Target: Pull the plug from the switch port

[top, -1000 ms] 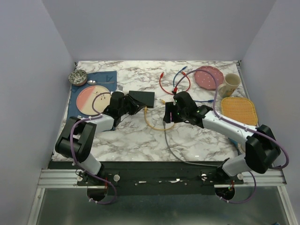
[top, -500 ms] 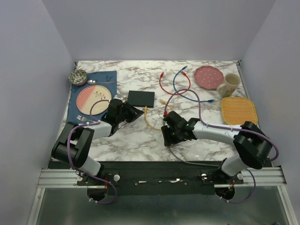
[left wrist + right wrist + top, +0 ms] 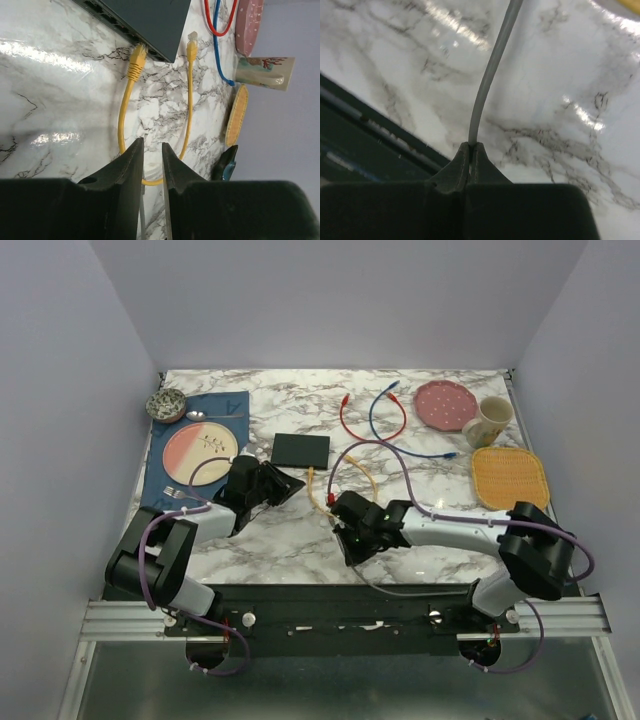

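The flat black switch point(image 3: 300, 449) lies mid-table, its socket edge point(image 3: 131, 34) facing my left gripper. A yellow cable point(image 3: 322, 502) loops in front of it. One yellow plug point(image 3: 136, 60) has its tip against the socket edge; I cannot tell whether it sits inside. The other plug point(image 3: 191, 37) lies free by the switch's corner. My left gripper point(image 3: 293, 484) point(image 3: 152, 143) hovers short of the switch, jaws slightly apart and empty. My right gripper point(image 3: 347, 545) point(image 3: 470, 145) is shut, low near the front edge. A grey cable point(image 3: 492, 70) runs off from right at its tips.
Red cable point(image 3: 345, 420) and blue cable point(image 3: 378, 420) lie to the right of the switch. A pink plate point(image 3: 445, 404), mug point(image 3: 490, 420) and orange mat point(image 3: 510, 476) are at the right. A plate point(image 3: 197, 447) on a blue mat and a bowl point(image 3: 166, 404) are at the left.
My right arm has drawn back from the yellow cable toward the near edge and its jaws have closed. My left gripper has backed off the switch a little. The yellow plug has not moved.
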You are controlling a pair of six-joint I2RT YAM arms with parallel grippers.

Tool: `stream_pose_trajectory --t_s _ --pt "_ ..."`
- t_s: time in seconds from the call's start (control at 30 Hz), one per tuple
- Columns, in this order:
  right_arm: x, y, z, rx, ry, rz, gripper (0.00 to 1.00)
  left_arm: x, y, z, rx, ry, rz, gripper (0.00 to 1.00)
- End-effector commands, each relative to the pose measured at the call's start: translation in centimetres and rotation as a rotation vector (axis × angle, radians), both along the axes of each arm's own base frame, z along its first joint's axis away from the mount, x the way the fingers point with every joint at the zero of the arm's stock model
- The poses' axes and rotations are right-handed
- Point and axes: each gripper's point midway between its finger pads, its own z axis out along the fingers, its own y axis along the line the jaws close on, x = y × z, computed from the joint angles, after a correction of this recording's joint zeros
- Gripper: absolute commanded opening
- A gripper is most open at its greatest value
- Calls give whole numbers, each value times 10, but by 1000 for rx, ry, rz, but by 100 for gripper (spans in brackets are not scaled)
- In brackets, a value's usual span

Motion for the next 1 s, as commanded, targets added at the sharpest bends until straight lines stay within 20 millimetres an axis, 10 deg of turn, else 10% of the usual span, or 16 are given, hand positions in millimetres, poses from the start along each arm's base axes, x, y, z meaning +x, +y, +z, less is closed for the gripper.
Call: stream_pose_trajectory --t_s 0.0,0.3,0.7,0.97 --pt "-27 20 73 153 37 184 1 1 3 3 14 -14 17 29" --pt "-11 33 212 388 -216 260 1 10 4 18 18 -44 26 29" --pt "231 -47 288 -41 -859 -517 1 6 19 16 61 -19 96 29" --pt "359 -95 215 -188 -699 -654 1 2 20 10 66 -2 87 30"
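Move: The gray cable is already pinched in the right hand, close above the table near its front edge. The red cable, beside which it is carried, lies about 31 cm ahead and 5 to the right; the blue cable is some 30 cm ahead and 10 right. The yellow cable's loop sits 14 cm ahead, 1 left, and the switch 25 ahead, 11 left. From the left hand the red cable is roughly 13 cm ahead and 15 right. The gray cable, kept pinched in the right hand's shut fingers, goes quickly almost straight up, about 25 cm, then forward some 30 cm, drifting right, high over the yellow loop, past the switch's right side and towards the red and blue cables. The fingers swing from pointing down to more forward while the hand turns clockwise. The empty left hand eases a couple of centimetres up and left, fingers still part open. ##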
